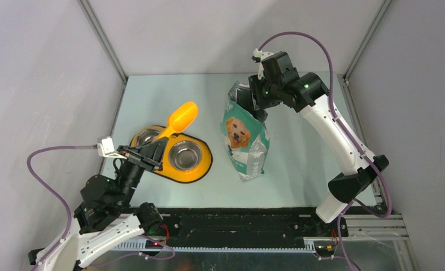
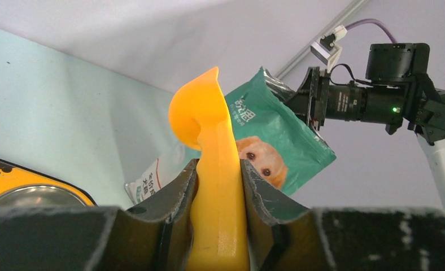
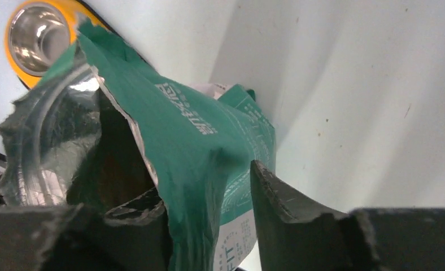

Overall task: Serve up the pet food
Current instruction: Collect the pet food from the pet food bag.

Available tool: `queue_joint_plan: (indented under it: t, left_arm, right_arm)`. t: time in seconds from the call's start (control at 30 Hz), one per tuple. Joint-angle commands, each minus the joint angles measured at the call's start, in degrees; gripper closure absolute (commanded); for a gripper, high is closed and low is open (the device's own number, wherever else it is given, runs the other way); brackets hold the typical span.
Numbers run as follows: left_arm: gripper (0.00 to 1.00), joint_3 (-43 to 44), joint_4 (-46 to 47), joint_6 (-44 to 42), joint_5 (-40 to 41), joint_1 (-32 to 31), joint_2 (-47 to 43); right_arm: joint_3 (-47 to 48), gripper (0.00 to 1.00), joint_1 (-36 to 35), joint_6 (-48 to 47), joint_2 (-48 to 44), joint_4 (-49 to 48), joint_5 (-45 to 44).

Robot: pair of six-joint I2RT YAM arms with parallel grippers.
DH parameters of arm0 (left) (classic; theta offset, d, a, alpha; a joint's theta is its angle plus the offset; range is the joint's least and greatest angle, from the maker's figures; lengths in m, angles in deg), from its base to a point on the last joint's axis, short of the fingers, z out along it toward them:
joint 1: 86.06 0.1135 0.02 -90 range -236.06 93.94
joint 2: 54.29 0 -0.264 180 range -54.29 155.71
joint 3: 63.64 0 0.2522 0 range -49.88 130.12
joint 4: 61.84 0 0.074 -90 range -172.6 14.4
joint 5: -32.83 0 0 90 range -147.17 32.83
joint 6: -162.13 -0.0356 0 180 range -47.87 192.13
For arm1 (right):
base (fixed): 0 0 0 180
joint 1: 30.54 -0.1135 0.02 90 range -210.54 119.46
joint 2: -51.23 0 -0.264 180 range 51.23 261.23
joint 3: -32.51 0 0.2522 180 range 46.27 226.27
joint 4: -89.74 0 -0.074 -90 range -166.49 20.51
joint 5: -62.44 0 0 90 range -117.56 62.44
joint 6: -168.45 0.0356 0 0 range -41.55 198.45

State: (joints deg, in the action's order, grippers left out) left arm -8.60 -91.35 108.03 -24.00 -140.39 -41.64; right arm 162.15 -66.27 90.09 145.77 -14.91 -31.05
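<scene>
My left gripper (image 1: 158,144) (image 2: 219,166) is shut on the handle of the orange scoop (image 1: 183,118) (image 2: 200,113), whose empty bowl points up and toward the bag. The green-and-white dog-picture bag (image 1: 244,141) (image 2: 288,130) (image 3: 192,130) stands upright with its torn top open. At that top, my right gripper (image 1: 258,110) (image 3: 203,183) straddles the bag's wall, one finger inside the mouth and one outside. The jaws stand open, with a gap beside the outer finger. The bag's inside is dark and the pet food is hidden.
A yellow feeder (image 1: 203,166) (image 2: 5,180) with two steel bowls (image 1: 184,155) (image 3: 38,36) lies left of the bag, just beyond my left gripper. Grey walls and metal posts close in the table at the back and sides.
</scene>
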Motion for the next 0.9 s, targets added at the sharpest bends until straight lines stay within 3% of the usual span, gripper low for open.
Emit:
queue_joint_plan:
  t: [0.0, 0.07, 0.5, 0.73, 0.8, 0.87]
  left_arm:
    - [1.0, -1.1, 1.7, -2.4, 3.3, 0.3, -1.0]
    - [1.0, -1.2, 2.7, -3.4, 3.0, 0.3, -0.8]
    - [1.0, 1.1, 6.6, -7.3, 0.4, 0.4, 6.5]
    - [1.0, 1.8, 7.8, -7.8, 0.4, 0.4, 8.2]
    - [1.0, 1.7, 7.9, -7.6, 0.5, 0.3, 8.3]
    - [1.0, 1.6, 7.9, -7.1, 0.4, 0.4, 8.4]
  right_arm:
    - [2.3, 0.82, -1.7, -1.8, 0.6, 5.4, -3.2]
    - [2.3, 1.0, -2.0, -1.9, 0.3, 5.4, -4.6]
    - [20.3, 1.0, 3.6, -5.8, 0.3, 9.4, -30.3]
    - [22.8, 1.0, 4.1, -9.0, -0.9, 6.6, -33.4]
    - [22.7, 1.0, 3.6, -9.5, -0.7, 6.4, -32.0]
    - [21.3, 1.0, 2.7, -8.5, -0.3, 6.5, -24.8]
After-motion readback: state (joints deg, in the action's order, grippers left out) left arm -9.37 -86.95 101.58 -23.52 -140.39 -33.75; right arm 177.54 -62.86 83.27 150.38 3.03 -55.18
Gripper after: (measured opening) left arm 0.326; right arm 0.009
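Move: At the far right edge of the open bag mouth, the right hand already has its part-closed fingers astride the rim; the pet food bag's middle is about 7 cm back, 4 cm left and 14 cm below. From that hand the bowl tray lies some 33 cm left, 4 cm back and 28 cm down, and the raised scoop head about 21 cm left, 3 cm back, 4 cm higher. From the left hand the bag's middle is roughly 10 cm ahead, 27 cm right, 18 cm below. Pinching the bag's rim shut between its fingers while dipping about 1 cm, the right hand then drags the bag about 11 cm to the right, climbing some 3 cm towards the end as the wrist rolls left side down and turns clockwise. The left hand keeps hold of the scoop and eases 2 cm or so forward and right, sinking slightly. ##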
